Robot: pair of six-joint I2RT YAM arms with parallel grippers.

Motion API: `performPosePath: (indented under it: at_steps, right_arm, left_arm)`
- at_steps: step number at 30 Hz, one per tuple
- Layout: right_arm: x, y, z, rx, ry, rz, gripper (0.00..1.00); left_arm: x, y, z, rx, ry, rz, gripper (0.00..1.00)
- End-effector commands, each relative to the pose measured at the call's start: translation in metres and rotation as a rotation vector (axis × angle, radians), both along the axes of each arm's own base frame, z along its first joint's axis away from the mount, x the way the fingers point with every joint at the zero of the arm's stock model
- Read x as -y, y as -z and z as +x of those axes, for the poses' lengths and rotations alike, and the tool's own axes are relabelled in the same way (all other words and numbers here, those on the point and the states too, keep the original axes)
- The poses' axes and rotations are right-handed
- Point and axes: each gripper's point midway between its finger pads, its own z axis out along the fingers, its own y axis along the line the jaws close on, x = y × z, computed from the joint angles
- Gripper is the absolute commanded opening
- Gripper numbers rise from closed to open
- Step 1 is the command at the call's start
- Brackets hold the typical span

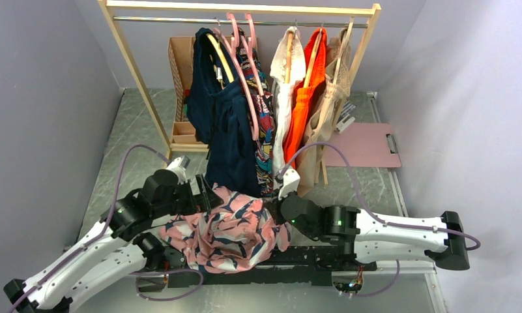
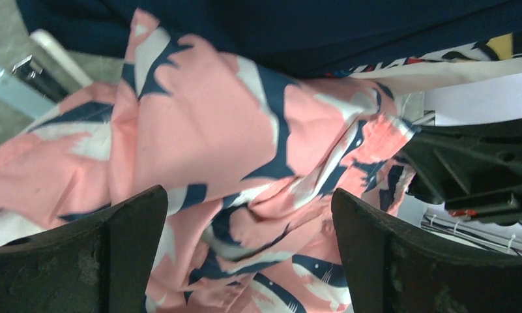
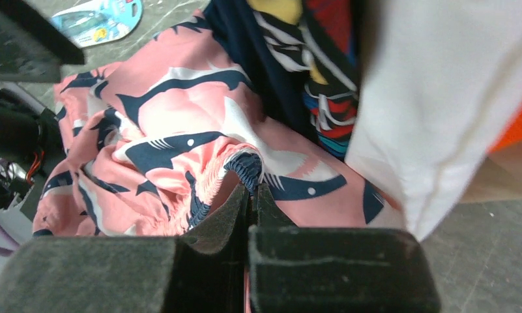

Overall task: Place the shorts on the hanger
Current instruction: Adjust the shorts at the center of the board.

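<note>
The shorts (image 1: 229, 231), pink with navy and white print, lie bunched on the table between the two arms. In the right wrist view my right gripper (image 3: 250, 188) is shut on the gathered waistband of the shorts (image 3: 173, 130). My left gripper (image 2: 248, 215) is open just over the left side of the shorts (image 2: 206, 124), its two dark fingers (image 2: 101, 254) wide apart and holding nothing. In the top view the left gripper (image 1: 204, 195) and the right gripper (image 1: 279, 210) flank the cloth. The pale-pink hanger (image 1: 248, 91) hangs on the rack among the clothes.
A wooden clothes rack (image 1: 134, 65) stands at the back with navy (image 1: 225, 124), multicolour, white (image 1: 285, 85), orange (image 1: 304, 98) and beige garments hanging low, close above the shorts. A pink clipboard (image 1: 365, 145) lies at the right. A wooden box (image 1: 180, 85) stands behind the rack.
</note>
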Motion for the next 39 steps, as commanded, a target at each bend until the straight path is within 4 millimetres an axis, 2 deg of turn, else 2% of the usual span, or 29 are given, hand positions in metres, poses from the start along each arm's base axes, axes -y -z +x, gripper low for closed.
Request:
performPosePath:
  at_steps: [1,6,9,13,19,21,24,25,27,29,30,35,37,39]
  right_arm:
    - [0.025,0.006,0.01,-0.019,0.115,0.011,0.0]
    - [0.032,0.016,0.01,-0.023,0.12,0.01,0.0]
    - [0.029,0.02,0.011,-0.028,0.111,0.003,0.0]
    - [0.026,0.019,0.012,-0.023,0.104,-0.019,0.0]
    - [0.026,0.017,0.012,-0.02,0.095,-0.022,0.0]
    - [0.027,0.013,0.01,-0.019,0.08,-0.017,0.0]
    - [0.022,0.006,0.003,-0.016,0.012,-0.002,0.0]
    - [0.021,0.003,0.0,-0.015,-0.012,0.007,0.0]
    - [0.017,-0.006,-0.005,-0.012,-0.055,0.024,0.0]
    - [0.014,-0.013,-0.01,-0.009,-0.101,0.036,0.0]
    - [0.012,-0.017,-0.012,-0.008,-0.12,0.041,0.0]
    - [0.006,-0.025,-0.018,-0.008,-0.169,0.05,0.0]
    - [0.005,-0.026,-0.016,-0.004,-0.16,0.048,0.0]
    - [0.004,-0.025,-0.014,-0.002,-0.15,0.048,0.0]
  left_arm:
    - [-0.024,0.022,-0.026,-0.129,-0.058,0.073,1.0]
    - [-0.023,0.043,-0.044,-0.194,0.011,0.102,0.97]
    - [-0.008,0.05,-0.046,-0.203,0.066,0.105,0.97]
    - [0.01,0.049,-0.05,-0.174,0.107,0.155,0.99]
    - [0.02,0.062,-0.062,-0.178,0.149,0.25,1.0]
    - [0.022,0.067,-0.062,-0.183,0.149,0.256,0.96]
    - [0.027,0.068,-0.059,-0.171,0.146,0.243,0.77]
    - [0.028,0.066,-0.057,-0.162,0.139,0.238,0.67]
    - [0.027,0.053,-0.05,-0.129,0.109,0.234,0.39]
    - [0.021,0.033,-0.041,-0.079,0.062,0.223,0.1]
    - [0.016,0.019,-0.036,-0.047,0.033,0.211,0.07]
    - [-0.01,-0.05,-0.016,0.113,-0.104,0.093,0.07]
    - [-0.022,-0.068,-0.01,0.166,-0.157,0.063,0.07]
    - [-0.038,-0.077,-0.004,0.193,-0.227,0.066,0.07]
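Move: Behind and below the open left fingers, about 6 cm back, 2 cm right and 8 cm down, lies the loose pink fold of the shorts. The navy trousers' legs hang roughly 10 cm ahead and 5 cm right of the left hand. From the right hand, already pinching the shorts' waistband, that fold is about 17 cm left, 4 cm back and 8 cm down; the white trousers' lower legs hang some 8 cm ahead and 4 cm right of the right hand. Sinking about 8 cm while drawing back some 7 cm, the left hand tilts and rolls with fingers wide open, pinches shut on the shorts' fold, then lifts sharply about 13 cm and eases forward and left. The right hand keeps its waistband pinch, slips right and down about 3 cm, then rises some 4 cm and swings a little left and back. ##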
